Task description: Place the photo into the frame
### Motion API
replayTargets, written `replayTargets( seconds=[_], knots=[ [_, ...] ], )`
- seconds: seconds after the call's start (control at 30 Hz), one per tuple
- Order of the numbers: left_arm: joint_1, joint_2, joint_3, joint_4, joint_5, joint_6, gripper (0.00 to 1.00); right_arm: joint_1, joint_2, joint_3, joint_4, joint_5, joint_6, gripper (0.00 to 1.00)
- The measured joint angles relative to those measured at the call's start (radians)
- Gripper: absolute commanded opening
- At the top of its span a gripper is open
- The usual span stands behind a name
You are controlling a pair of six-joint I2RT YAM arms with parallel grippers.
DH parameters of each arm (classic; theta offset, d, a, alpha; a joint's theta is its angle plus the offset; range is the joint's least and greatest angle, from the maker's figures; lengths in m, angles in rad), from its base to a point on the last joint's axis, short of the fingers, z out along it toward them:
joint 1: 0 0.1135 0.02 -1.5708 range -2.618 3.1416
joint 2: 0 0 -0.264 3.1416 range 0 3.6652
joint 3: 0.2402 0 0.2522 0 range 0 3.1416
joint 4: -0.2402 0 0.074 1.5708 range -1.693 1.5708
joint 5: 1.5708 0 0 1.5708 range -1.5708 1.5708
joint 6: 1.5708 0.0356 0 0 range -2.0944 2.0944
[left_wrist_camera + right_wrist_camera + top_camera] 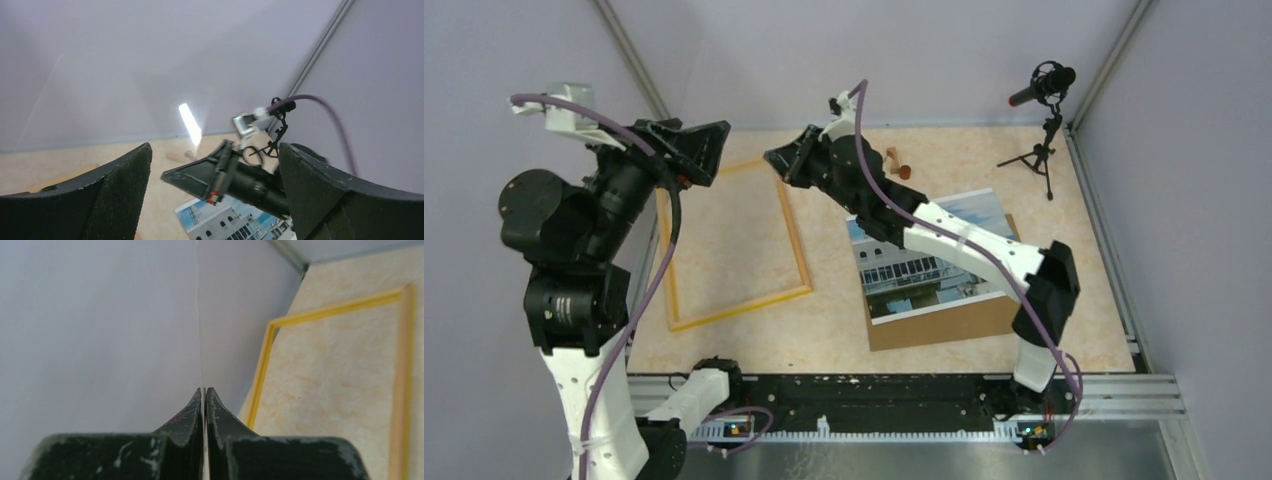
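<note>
The photo (902, 276), a print of a white building under blue sky, lies on a brown backing board (944, 326) at the right of the table, partly under my right arm; its corner also shows in the left wrist view (220, 222). The yellow-orange frame (801, 262) lies flat and empty at the left centre. My right gripper (776, 160) hangs above the frame's far right corner, shut on a thin clear sheet (199, 315) seen edge-on. My left gripper (714, 150) stands open in the air, facing the right gripper, with nothing between its fingers (120, 195).
A microphone on a small tripod (1044, 110) stands at the back right corner. Small wooden pieces (896, 162) lie near the back wall. A black rail (874, 395) runs along the near edge. Grey walls close in the table.
</note>
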Motion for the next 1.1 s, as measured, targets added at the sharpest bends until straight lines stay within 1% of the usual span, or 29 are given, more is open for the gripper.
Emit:
replayTargets(
  seconds=[0.1,0.23,0.33,0.4,0.43,0.5,0.63,0.73,0.93,0.97,1.0,1.1],
  knots=[
    [0.0,-0.009,0.046,0.004,-0.002,0.006,0.99,-0.072,0.14,0.105,-0.019,-0.215,0.101,0.0],
    [-0.019,-0.018,0.002,0.023,0.008,0.007,0.99,-0.178,0.372,0.238,-0.039,-0.531,0.213,0.0],
    [-0.109,0.028,-0.099,0.059,-0.002,0.022,0.99,-0.241,0.507,0.263,-0.053,-0.7,0.241,0.0],
    [-0.181,0.102,-0.187,0.088,-0.029,0.042,0.99,-0.283,0.581,0.263,-0.092,-0.793,0.232,0.0],
    [-0.199,0.129,-0.222,0.098,-0.039,0.05,0.99,-0.304,0.61,0.263,-0.119,-0.836,0.222,0.0],
    [-0.22,0.207,-0.325,0.129,-0.054,0.056,0.99,-0.344,0.648,0.252,-0.151,-0.918,0.2,0.0],
    [-0.224,0.283,-0.481,0.131,-0.073,0.055,0.99,-0.412,0.652,0.208,-0.185,-1.049,0.114,0.01],
    [-0.224,0.283,-0.526,0.146,-0.091,0.05,0.99,-0.455,0.652,0.209,-0.208,-1.115,0.035,0.16],
    [-0.219,0.264,-0.589,0.206,-0.19,0.024,0.99,-0.487,0.655,0.206,-0.184,-1.155,-0.014,0.32],
    [-0.21,0.259,-0.609,0.208,-0.214,0.014,0.98,-0.486,0.655,0.193,-0.161,-1.152,-0.014,0.36],
    [-0.198,0.253,-0.628,0.208,-0.234,-0.001,0.98,-0.484,0.655,0.179,-0.14,-1.145,-0.011,0.4],
    [-0.114,0.232,-0.7,0.209,-0.292,-0.057,0.98,-0.476,0.627,0.014,-0.005,-1.081,0.033,0.52]
  ],
)
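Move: The right hand, shut, hangs high to the left of the photo: the photo's far left corner is about 13 cm ahead, 8 cm to its right and 38 below. From the same hand the photo's middle is some 31 cm right and 3 ahead; the frame's middle is 22 left and 6 ahead. The left hand, open, has the frame's middle about 16 cm ahead, 15 left and 55 below, and the photo's far left corner 22 ahead and 15 right. The right hand sinks about 33 cm towards the photo's far left corner, swinging forward and left at first and then some 10 cm back to the right, turning roughly 35 degrees counter-clockwise and tipping down as much; late on its shut fingers open to a little under half, still pointing left across the corner. The wide-open left hand, after backing up a touch, drops about 32 cm towards the frame while reaching 14 cm forward, swings right and then back left, and tips some 40 degrees down to stop still well above the frame's right rail. ##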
